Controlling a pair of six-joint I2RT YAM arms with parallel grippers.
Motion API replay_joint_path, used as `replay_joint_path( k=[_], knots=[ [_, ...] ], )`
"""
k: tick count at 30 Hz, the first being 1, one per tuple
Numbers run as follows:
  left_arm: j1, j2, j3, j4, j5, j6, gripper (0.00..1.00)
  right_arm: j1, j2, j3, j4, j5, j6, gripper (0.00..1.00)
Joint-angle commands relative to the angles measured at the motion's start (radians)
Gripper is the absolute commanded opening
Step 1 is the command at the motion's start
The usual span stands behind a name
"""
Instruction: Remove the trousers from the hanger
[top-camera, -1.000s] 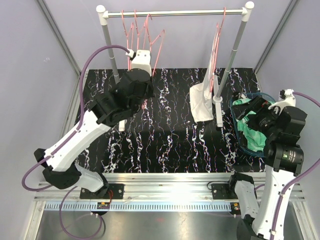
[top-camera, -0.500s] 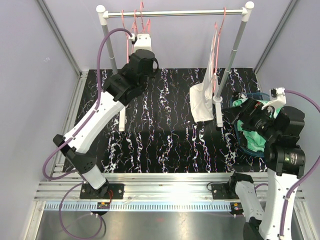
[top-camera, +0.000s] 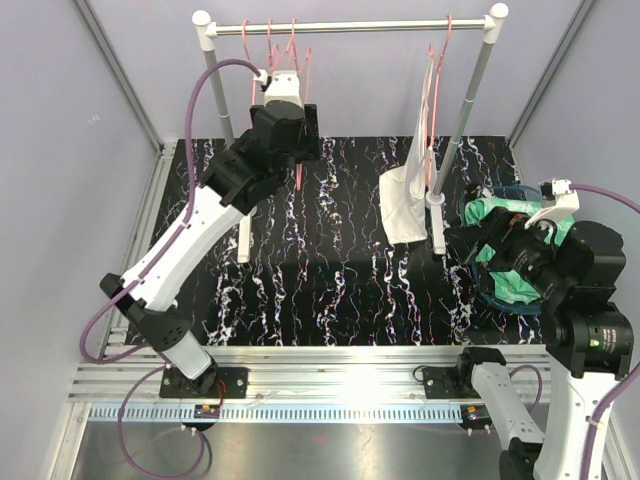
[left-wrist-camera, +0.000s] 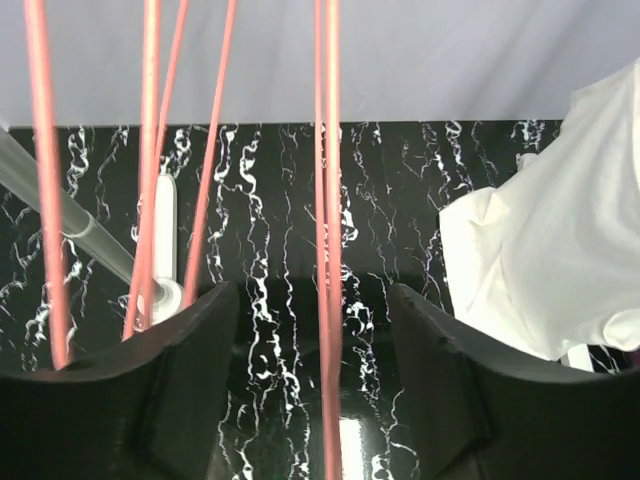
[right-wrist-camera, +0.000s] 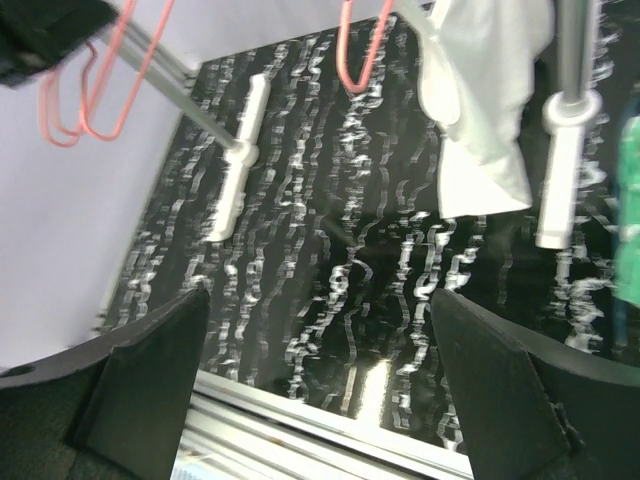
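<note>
A white cloth garment (top-camera: 404, 205) hangs from a pink hanger (top-camera: 436, 70) at the right end of the rack rail (top-camera: 350, 26); it also shows in the left wrist view (left-wrist-camera: 540, 260) and the right wrist view (right-wrist-camera: 480, 100). A green-and-white pair (top-camera: 510, 275) lies in a dark bin (top-camera: 497, 302) at the right. No magenta or black marbled pair shows. My left gripper (top-camera: 298, 120) is open up among several bare pink hangers (top-camera: 275, 45), with one hanger's wires (left-wrist-camera: 327, 250) between its jaws. My right gripper (top-camera: 472, 238) is open and empty beside the bin.
The rack's two posts (top-camera: 222, 100) (top-camera: 465, 110) stand on white feet (top-camera: 244, 240) (top-camera: 437, 225) on the black marbled mat (top-camera: 330, 260). Grey walls close in on both sides and the back. An aluminium rail (top-camera: 340, 365) runs along the near edge.
My left arm has stretched up and back into the bare hangers, which swung together. My right arm has shifted a little right and nearer, over the bin.
</note>
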Motion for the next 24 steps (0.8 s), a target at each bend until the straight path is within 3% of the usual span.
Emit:
replay_joint_path(
  k=[1, 2, 4, 8, 15, 18, 22, 24],
  knots=[
    [0.001, -0.132, -0.006, 0.011, 0.045, -0.010, 0.71, 0.067, 0.017, 0.083, -0.062, 0.163, -0.108, 0.99],
    [0.001, -0.151, -0.016, 0.010, 0.046, -0.007, 0.78, 0.095, 0.027, 0.101, -0.090, 0.261, -0.141, 0.99],
    [0.001, -0.221, -0.054, 0.007, 0.040, 0.001, 0.83, 0.153, 0.033, 0.149, -0.105, 0.361, -0.171, 0.99],
    [0.001, -0.358, -0.147, -0.005, -0.012, 0.019, 0.94, 0.188, 0.037, 0.215, -0.144, 0.437, -0.212, 0.99],
    [0.012, -0.589, -0.387, -0.071, -0.248, 0.079, 0.99, 0.211, 0.020, 0.301, -0.223, 0.504, -0.197, 0.99],
    [0.104, -0.694, -0.519, -0.090, -0.259, 0.087, 0.99, 0.228, -0.008, 0.267, -0.239, 0.570, -0.204, 0.99],
    [0.317, -0.807, -0.648, -0.122, -0.201, 0.072, 0.99, 0.235, -0.034, 0.226, -0.251, 0.610, -0.198, 0.99],
    [0.343, -0.887, -0.704, -0.143, -0.193, 0.035, 0.99, 0.235, -0.033, 0.224, -0.269, 0.599, -0.185, 0.99]
  ],
)
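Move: Some 23 cm to the right of the left hand, about level with it in reach and 12 cm lower, hang the white trousers; the just-emptied hanger is still between its opening fingers, with the other bare hangers roughly 6 cm to its left. From the right hand the white trousers lie about 20 cm ahead, 4 cm left and 12 cm lower; the green trousers in the basket sit some 12 cm ahead, 19 cm right and 32 cm down. Backing off from the bare hanger with fingers going on to full width, the left hand draws back about 15 cm, first rising, then sweeping quickly some 25 cm left and sinking, turning counter-clockwise, away from the white trousers. The empty right hand eases right and back, rising then partly sinking, rolls left side down and turns clockwise, fingers still wide. ##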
